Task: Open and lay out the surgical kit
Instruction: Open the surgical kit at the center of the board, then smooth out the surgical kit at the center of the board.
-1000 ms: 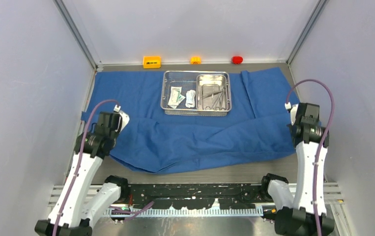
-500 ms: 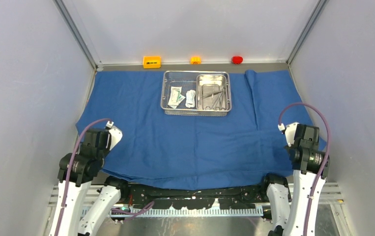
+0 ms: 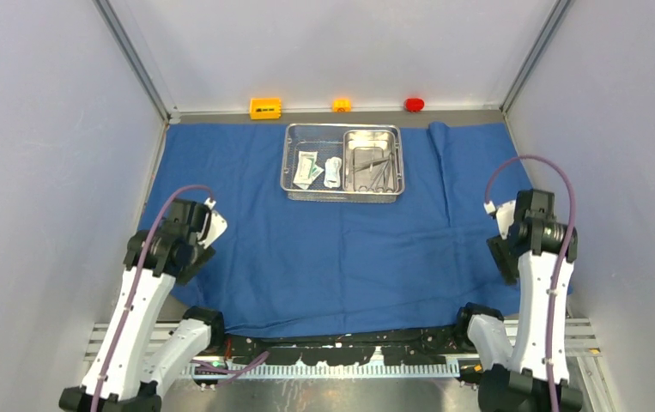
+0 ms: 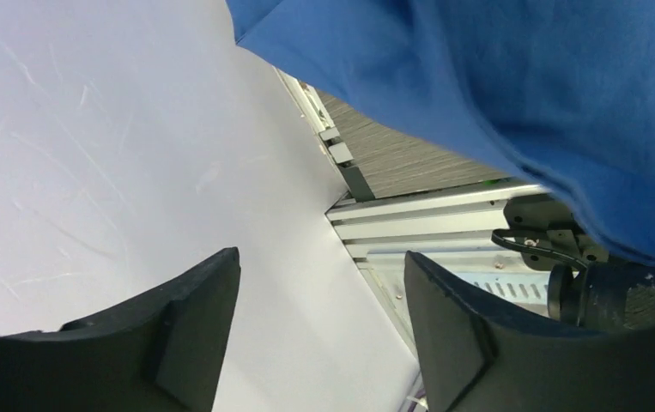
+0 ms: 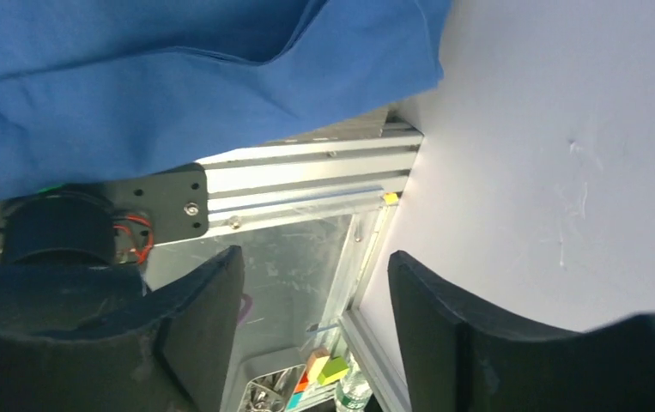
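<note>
The surgical kit's blue cloth (image 3: 341, 249) lies spread flat over the table. On its far middle stands the steel mesh tray (image 3: 293, 182), holding white-green packets (image 3: 309, 169) and a smaller steel pan (image 3: 392, 137) with scissors and forceps (image 3: 375, 170). My left gripper (image 3: 193, 230) hovers over the cloth's near left part. In the left wrist view it (image 4: 319, 257) is open and empty, with the cloth's edge (image 4: 521, 86) above it. My right gripper (image 3: 511, 236) hangs over the near right part. It (image 5: 315, 254) is open and empty too, below the cloth's corner (image 5: 135, 86).
An orange block (image 3: 265, 108), a yellow block (image 3: 342, 105) and a red block (image 3: 414, 105) sit along the far edge. Grey walls close in both sides. An aluminium rail (image 3: 349, 339) runs along the near edge, with the arm bases on it.
The bunched cloth was drawn toward the near edge and now lies flat. Both grippers have opened and let go of its near corners.
</note>
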Controlling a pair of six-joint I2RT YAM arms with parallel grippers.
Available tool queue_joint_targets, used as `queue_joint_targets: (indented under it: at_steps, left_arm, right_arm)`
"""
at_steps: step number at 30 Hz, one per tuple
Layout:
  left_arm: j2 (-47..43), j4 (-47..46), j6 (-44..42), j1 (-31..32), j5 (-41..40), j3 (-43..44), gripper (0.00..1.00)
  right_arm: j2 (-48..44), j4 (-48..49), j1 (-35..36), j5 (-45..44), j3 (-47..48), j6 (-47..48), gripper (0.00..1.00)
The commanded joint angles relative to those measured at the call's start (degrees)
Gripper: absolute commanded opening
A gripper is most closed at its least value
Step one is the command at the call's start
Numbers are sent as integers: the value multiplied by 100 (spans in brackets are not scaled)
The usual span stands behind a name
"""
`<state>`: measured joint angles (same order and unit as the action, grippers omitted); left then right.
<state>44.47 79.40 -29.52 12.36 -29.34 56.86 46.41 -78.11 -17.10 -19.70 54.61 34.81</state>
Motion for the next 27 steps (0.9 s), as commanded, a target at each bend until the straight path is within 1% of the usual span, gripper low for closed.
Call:
queue_joint_targets:
  at_steps: [1, 3, 6, 8, 11, 14, 18, 19, 23, 27]
  left_arm:
    - [380, -300, -28, -22, 39, 534, 79]
    - [588, -268, -13, -23, 191, 865, 86]
    - [1022, -417, 135, -26, 521, 1371, 94]
    - [1457, -641, 240, -33, 689, 1679, 95]
    - [2151, -1073, 354, -142, 822, 2101, 96]
    - [2886, -1510, 584, -458, 1403, 2560, 98]
    - [4123, -2064, 1168, -947, 2209, 3250, 98]
    - [4552, -2182, 1352, -1080, 2424, 3420, 98]
    - [5537, -2721, 2107, -1544, 3332, 3879, 95]
    - [6259, -3366, 2677, -1618, 3616, 4133, 93]
  right_arm:
    - [592, 15, -25, 837, 1041, -325, 70]
    - [906, 17, -26, 1234, 1437, -447, 70]
    - [1483, 309, -19, 1806, 2017, -794, 70]
    - [2045, 598, -5, 2249, 2384, -1078, 70]
    - [2721, 1216, 26, 2614, 2832, -1555, 70]
    - [3418, 1885, 152, 2861, 3245, -2025, 70]
    - [4540, 2759, 495, 2694, 3868, -2556, 70]
    - [4814, 2932, 573, 2599, 4038, -2657, 70]
    - [6037, 3420, 862, 2212, 4858, -2989, 69]
    - [7231, 3571, 913, 2102, 5747, -3456, 65]
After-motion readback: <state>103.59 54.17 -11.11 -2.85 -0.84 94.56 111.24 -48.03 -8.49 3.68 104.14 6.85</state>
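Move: The steel tray lies about 34 cm ahead of the left hand, 42 cm to its right and 18 cm lower; the yellow box stands roughly 49 cm ahead and 20 cm right. For the right hand, the far end of the cloth's raised fold is some 48 cm ahead, 15 cm left and 16 cm below; the tray is about 38 cm ahead and 44 cm left, the red block 53 cm ahead and 22 cm left. Both empty hands swing out over the blue cloth to either side of the tray, rising some 5 cm and then sinking as they speed forward: the left about 28 cm, drifting slightly right, the right nearly 40 cm towards the fold's far end, drifting left. Their outward-leaning fingers roll inward about 30 degrees; the left gripper spreads almost fully, the right stays open. ##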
